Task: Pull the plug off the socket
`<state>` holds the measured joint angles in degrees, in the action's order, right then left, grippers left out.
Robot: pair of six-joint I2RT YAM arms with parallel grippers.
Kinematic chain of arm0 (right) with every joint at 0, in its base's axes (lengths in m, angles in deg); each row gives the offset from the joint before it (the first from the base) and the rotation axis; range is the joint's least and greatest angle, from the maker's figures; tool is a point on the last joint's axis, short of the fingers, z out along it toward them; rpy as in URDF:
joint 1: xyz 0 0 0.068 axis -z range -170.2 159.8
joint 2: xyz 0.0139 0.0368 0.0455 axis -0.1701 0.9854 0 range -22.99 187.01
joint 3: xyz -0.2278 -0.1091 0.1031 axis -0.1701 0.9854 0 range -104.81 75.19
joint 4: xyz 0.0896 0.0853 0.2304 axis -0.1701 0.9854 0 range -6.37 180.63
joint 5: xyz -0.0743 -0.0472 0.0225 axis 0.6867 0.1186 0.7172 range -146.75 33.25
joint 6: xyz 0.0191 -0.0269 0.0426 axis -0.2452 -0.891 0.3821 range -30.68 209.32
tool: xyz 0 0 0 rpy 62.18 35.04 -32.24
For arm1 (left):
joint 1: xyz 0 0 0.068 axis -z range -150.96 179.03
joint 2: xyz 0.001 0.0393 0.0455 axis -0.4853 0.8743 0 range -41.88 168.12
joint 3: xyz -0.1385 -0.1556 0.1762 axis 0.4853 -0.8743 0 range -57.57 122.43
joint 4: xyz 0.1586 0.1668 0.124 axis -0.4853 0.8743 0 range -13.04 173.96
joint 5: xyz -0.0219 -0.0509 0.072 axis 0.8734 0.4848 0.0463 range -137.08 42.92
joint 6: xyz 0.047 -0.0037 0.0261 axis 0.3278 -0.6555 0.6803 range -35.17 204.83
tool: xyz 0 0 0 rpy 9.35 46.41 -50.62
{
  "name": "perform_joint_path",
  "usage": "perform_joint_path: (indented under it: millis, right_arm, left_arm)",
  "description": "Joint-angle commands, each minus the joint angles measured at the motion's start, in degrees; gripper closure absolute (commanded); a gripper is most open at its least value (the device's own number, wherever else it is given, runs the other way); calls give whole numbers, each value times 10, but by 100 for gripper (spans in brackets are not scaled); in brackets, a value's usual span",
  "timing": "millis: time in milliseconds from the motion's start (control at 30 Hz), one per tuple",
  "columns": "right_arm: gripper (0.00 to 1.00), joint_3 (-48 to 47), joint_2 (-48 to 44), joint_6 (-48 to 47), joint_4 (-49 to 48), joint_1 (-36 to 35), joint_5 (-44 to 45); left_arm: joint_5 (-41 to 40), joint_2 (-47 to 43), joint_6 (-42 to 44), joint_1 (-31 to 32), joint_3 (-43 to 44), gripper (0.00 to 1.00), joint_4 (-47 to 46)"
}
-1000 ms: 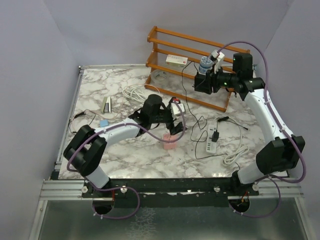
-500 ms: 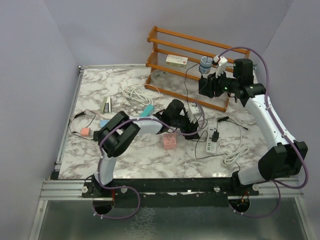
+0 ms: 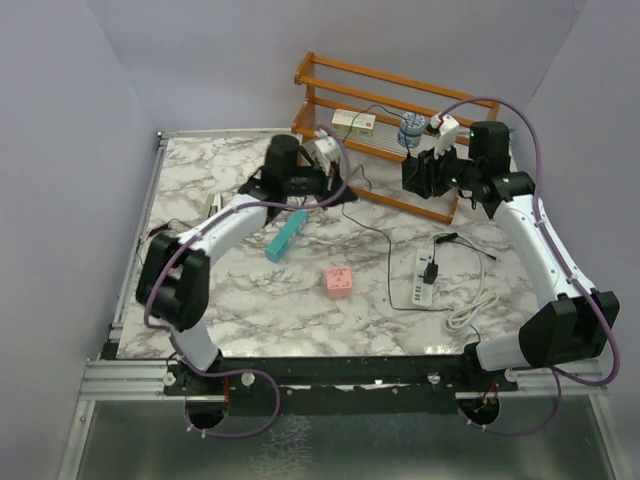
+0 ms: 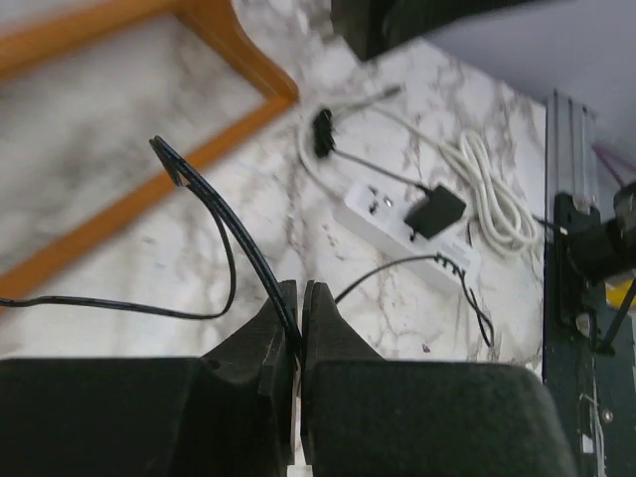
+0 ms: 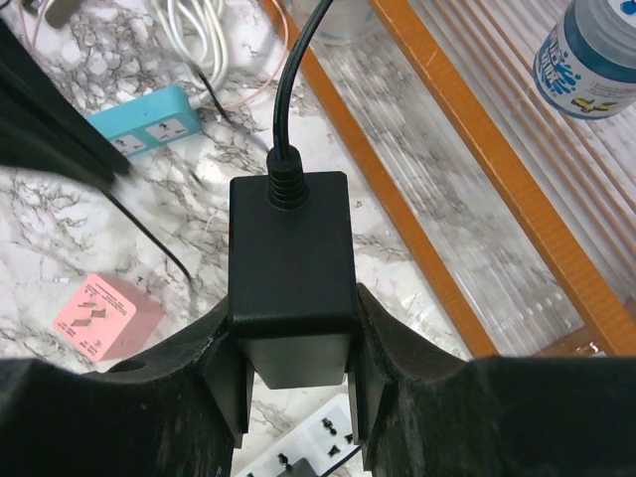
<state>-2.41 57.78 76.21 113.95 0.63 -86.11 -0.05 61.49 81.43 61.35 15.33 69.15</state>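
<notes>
My right gripper (image 3: pixel 422 176) is raised in front of the wooden rack, shut on a black plug (image 5: pixel 288 260); its fingers (image 5: pixel 370 338) press the plug's two sides. The plug hangs free above the white socket strip (image 3: pixel 418 276), which lies on the marble to the right with another small black plug (image 3: pixel 430 270) in it. The plug's thin black cable (image 3: pixel 375 232) trails across the table. My left gripper (image 4: pixel 300 290) is shut on that cable near the rack's front rail; in the top view the left gripper (image 3: pixel 337 193) is left of the right one.
The wooden rack (image 3: pixel 375 195) stands at the back with a small bottle (image 5: pixel 586 55) and a box on it. A teal power strip (image 3: pixel 285 236), a pink cube (image 3: pixel 338 282) and a coiled white cord (image 3: pixel 470 305) lie on the marble table (image 3: pixel 230 300).
My left arm swung from the table's middle back toward the rack, and its jaws went from open to shut on the black cable. The right gripper stayed near the rack holding the plug.
</notes>
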Motion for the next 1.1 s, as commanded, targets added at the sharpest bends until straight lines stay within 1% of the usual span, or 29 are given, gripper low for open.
perform_joint_path:
  millis: [0,133,233,300,367,500,600,700,800,867,967,1067]
  right_arm:
    - [99,-34,-10,-10,-5,-1,-17]
    - [100,-49,-4,-14,-9,-1,-53]
    - [100,-69,6,-16,-7,-2,-77]
    - [100,-83,12,-17,-6,-5,-92]
    - [100,-96,18,-20,-3,-16,-98]
    - [99,-109,26,-31,-7,-53,-98]
    - [99,-117,33,-28,-16,-75,-96]
    - [99,-127,48,-30,-18,-99,-96]
    - [99,-137,81,-38,-15,-141,-90]
    - [99,-150,108,-36,-15,-170,-92]
    - [98,-176,157,-30,-20,-214,-98]
    - [98,-220,226,-11,-22,-255,-100]
  left_arm:
    - [24,-143,-20,-76,50,100,84]
    - [-28,-220,-1,-151,113,100,184]
    - [-105,-272,42,-197,168,100,242]
    - [-180,-291,77,-220,219,100,291]
    - [-257,-299,101,-237,268,100,324]
    - [-359,-308,120,-256,341,100,339]
    - [-410,-293,132,-262,396,100,343]
    - [-462,-269,164,-262,443,100,357]
    - [-534,-252,218,-263,451,100,359]
    - [-561,-250,257,-263,441,100,363]
    - [-572,-268,270,-264,389,100,370]
    - [-572,-296,251,-266,314,100,376]
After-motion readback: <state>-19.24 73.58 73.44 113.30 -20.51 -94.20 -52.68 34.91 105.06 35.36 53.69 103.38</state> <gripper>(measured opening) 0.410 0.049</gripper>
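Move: The left gripper, holding the thin black cord, has the blue block about 36 cm to its left and 2 cm back, on the table some 17 cm below. The teal strip lies about 17 cm left and level ahead, the white cable coil 22 cm left and 12 ahead. The right gripper, holding the black adapter, has the teal strip some 34 cm left, 3 back and 24 below; from it, the pink cube is 21 cm left and 15 back. Keep the cord pinched in the left gripper and sweep it up some 40 cm and left about 35 cm, swinging the fingers counter-clockwise from pointing right to pointing forward, then let the hand sink a little at the end. Lift the right gripper slightly, then carry the adapter left about 18 cm towards the teal strip, sinking again and turning some 30 degrees counter-clockwise. ##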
